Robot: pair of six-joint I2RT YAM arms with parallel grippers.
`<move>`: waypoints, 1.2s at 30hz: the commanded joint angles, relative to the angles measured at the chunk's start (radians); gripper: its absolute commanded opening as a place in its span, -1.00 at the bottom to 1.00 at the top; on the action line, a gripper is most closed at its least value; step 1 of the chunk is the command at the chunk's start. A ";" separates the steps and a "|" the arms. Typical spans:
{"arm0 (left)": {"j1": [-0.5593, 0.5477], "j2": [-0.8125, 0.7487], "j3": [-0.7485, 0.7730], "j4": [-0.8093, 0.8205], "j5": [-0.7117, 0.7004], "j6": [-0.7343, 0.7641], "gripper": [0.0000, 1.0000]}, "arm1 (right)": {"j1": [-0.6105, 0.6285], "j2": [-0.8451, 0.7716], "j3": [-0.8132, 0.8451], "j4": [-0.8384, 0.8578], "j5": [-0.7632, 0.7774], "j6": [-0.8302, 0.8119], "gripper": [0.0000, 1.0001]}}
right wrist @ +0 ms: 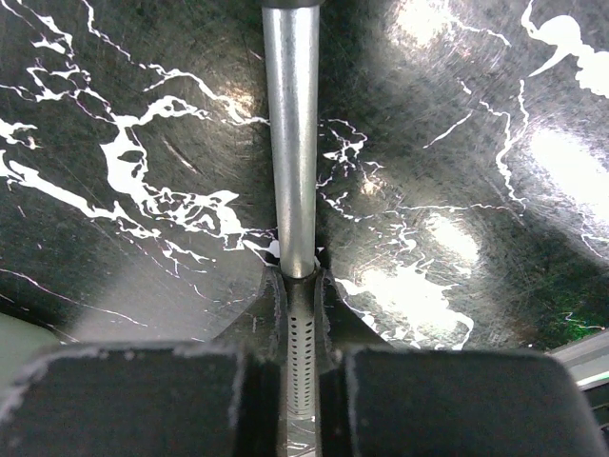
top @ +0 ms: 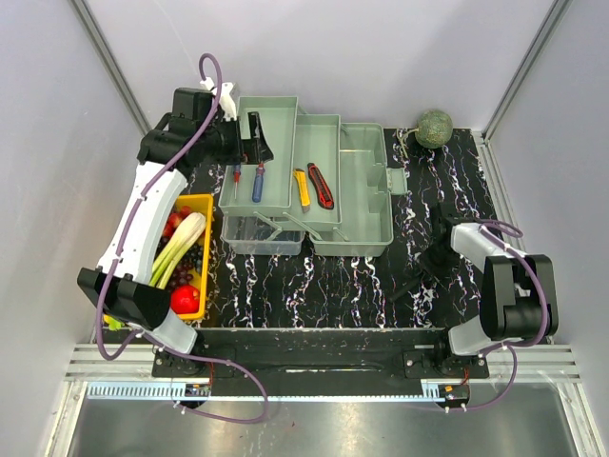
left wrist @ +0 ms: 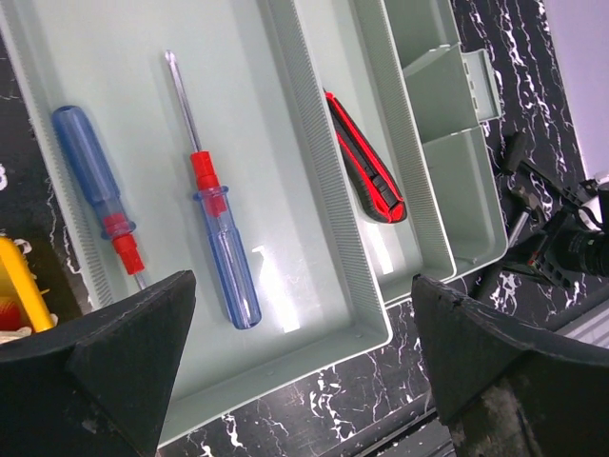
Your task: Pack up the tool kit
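Observation:
The pale grey-green tool kit box (top: pixel 362 233) stands with its trays folded out. Two blue-and-red screwdrivers (top: pixel 257 181) (left wrist: pixel 224 257) lie in the left tray. The middle tray holds a yellow cutter (top: pixel 302 187) and a red cutter (top: pixel 321 185) (left wrist: pixel 366 171). My left gripper (top: pixel 255 148) (left wrist: pixel 304 381) hovers open over the middle of the left tray, holding nothing. On the black table to the right, my right gripper (top: pixel 438 262) (right wrist: pixel 300 286) is shut on the hammer's silver shaft (right wrist: pixel 291 143) (left wrist: pixel 519 224).
A yellow tray (top: pixel 202 202) of produce sits on the left under my left arm. A green melon (top: pixel 434 127) rests at the back right corner. The box's translucent lid (top: pixel 262 233) lies in front of the left tray.

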 commanded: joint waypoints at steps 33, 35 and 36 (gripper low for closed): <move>0.004 -0.104 -0.031 0.086 -0.041 -0.032 0.98 | 0.293 -0.085 0.563 0.327 0.082 -0.348 -1.00; 0.004 -0.112 -0.025 0.086 -0.045 -0.033 0.98 | 0.312 -0.022 0.578 0.378 0.061 -0.425 -1.00; 0.004 -0.118 -0.020 0.084 -0.047 -0.033 0.98 | 0.315 0.015 0.592 0.390 0.047 -0.460 -1.00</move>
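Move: The hammer is already pinched in the right hand down at table level, just where its black grip meets the metal shaft. The deep green compartment of the toolbox lies about 22 cm ahead of that hand and 10 cm to its left. The box's open latch flap is some 23 cm ahead and 5 cm left; the red utility knife in the next tray is 21 cm ahead, 22 cm left. From the left hand the compartment lies roughly 20 cm right, 5 cm ahead and 29 cm down. The hammer comes up off the table in the closed right fingers, rising about 22 cm while going forward some 16 cm; only in the last third does it swing left about 10 cm, over the deep compartment. Meanwhile the right wrist tips the fingers up from straight down by some 45 degrees and turns counter-clockwise by about 30, keeping its pinch. ##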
